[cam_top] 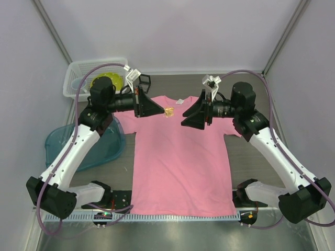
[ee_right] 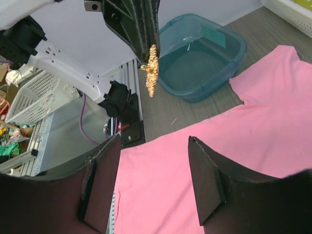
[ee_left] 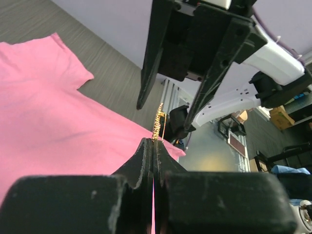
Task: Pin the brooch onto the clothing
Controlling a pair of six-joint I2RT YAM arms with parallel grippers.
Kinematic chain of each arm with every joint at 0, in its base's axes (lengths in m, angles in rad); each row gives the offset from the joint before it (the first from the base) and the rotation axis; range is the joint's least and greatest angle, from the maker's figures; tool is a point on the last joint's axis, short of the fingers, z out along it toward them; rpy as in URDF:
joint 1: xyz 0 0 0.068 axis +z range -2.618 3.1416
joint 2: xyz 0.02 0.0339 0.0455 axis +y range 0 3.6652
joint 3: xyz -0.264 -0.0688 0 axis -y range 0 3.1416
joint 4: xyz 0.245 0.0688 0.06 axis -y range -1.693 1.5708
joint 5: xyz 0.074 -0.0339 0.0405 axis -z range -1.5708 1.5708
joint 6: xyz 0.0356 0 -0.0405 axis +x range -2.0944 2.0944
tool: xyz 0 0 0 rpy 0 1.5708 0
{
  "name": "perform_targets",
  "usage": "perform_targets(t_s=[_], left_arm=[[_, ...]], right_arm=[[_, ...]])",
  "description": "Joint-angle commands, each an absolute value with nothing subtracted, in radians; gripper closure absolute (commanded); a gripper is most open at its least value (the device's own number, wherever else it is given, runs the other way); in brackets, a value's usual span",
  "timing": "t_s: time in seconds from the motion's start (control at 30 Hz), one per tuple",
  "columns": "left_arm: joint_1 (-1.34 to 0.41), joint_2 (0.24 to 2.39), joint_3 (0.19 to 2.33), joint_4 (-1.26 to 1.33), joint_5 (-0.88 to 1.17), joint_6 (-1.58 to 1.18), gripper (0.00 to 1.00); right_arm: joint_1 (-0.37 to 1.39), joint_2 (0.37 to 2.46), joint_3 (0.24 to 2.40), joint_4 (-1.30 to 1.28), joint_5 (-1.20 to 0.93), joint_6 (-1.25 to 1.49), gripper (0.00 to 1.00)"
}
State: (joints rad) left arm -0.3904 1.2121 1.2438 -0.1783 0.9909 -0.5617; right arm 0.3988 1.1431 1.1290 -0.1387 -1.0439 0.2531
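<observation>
The clothing, a pink T-shirt [cam_top: 180,167], lies flat on the table with its collar at the far side. My left gripper [cam_top: 161,110] hovers over the shirt's left shoulder, shut on the brooch [cam_top: 168,111]. The brooch is a small gold ornament sticking out past the fingertips [ee_left: 158,122], above the fabric [ee_left: 44,112]. My right gripper [cam_top: 184,118] faces it from the right, open, with nothing between its fingers. In the right wrist view the brooch [ee_right: 151,70] hangs from the left fingers above and ahead of my right gripper [ee_right: 154,138], apart from it.
A teal bin [cam_top: 57,141] sits left of the shirt under the left arm. A white basket [cam_top: 73,73] holding something yellow-green stands at the back left, with a small black box [cam_top: 144,81] beside it. Enclosure walls close in the sides and back.
</observation>
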Motion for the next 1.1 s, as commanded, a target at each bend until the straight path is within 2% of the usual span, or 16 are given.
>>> perform_targets(t_s=[0.0, 0.2, 0.33, 0.53, 1.07], left_arm=[[-0.391, 1.167, 1.201, 0.057, 1.042, -0.687, 1.00], [-0.390, 1.138, 1.120, 0.225, 1.035, -0.758, 1.00], [-0.390, 1.114, 1.078, 0.279, 1.035, -0.750, 1.00], [-0.391, 1.091, 1.031, 0.334, 1.032, -0.753, 1.00], [-0.396, 1.101, 1.019, 0.367, 1.040, -0.752, 1.00]], right_arm=[[0.442, 1.103, 1.094, 0.077, -0.991, 0.356, 0.39], [0.503, 1.098, 1.080, 0.155, -0.951, 0.397, 0.45], [0.531, 1.100, 1.086, 0.169, -0.939, 0.391, 0.46], [0.545, 1.118, 1.088, 0.164, -0.933, 0.371, 0.54], [0.563, 1.143, 1.101, 0.198, -0.916, 0.385, 0.63]])
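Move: The brooch sits in my closed left fingertips, about 3 cm to the right of that hand's point. From my right hand, whose half-open fingers face it, it is roughly 6 cm to the left, 1 cm farther out and 2 cm higher. The clothing lies spread below, its middle some 5 cm back and straight under my right hand, about 33 cm down; the black box stands about 25 cm farther out and 16 cm left. I bring my right hand left towards the brooch by about 3.5 cm, also rising and drawing back a little, while its fingers narrow from well open to a smaller gap around the brooch's free end, not yet shut. My left hand keeps its pinch on the brooch, easing back 2 cm and up slightly as its fingertips tilt up some 10 degrees. ##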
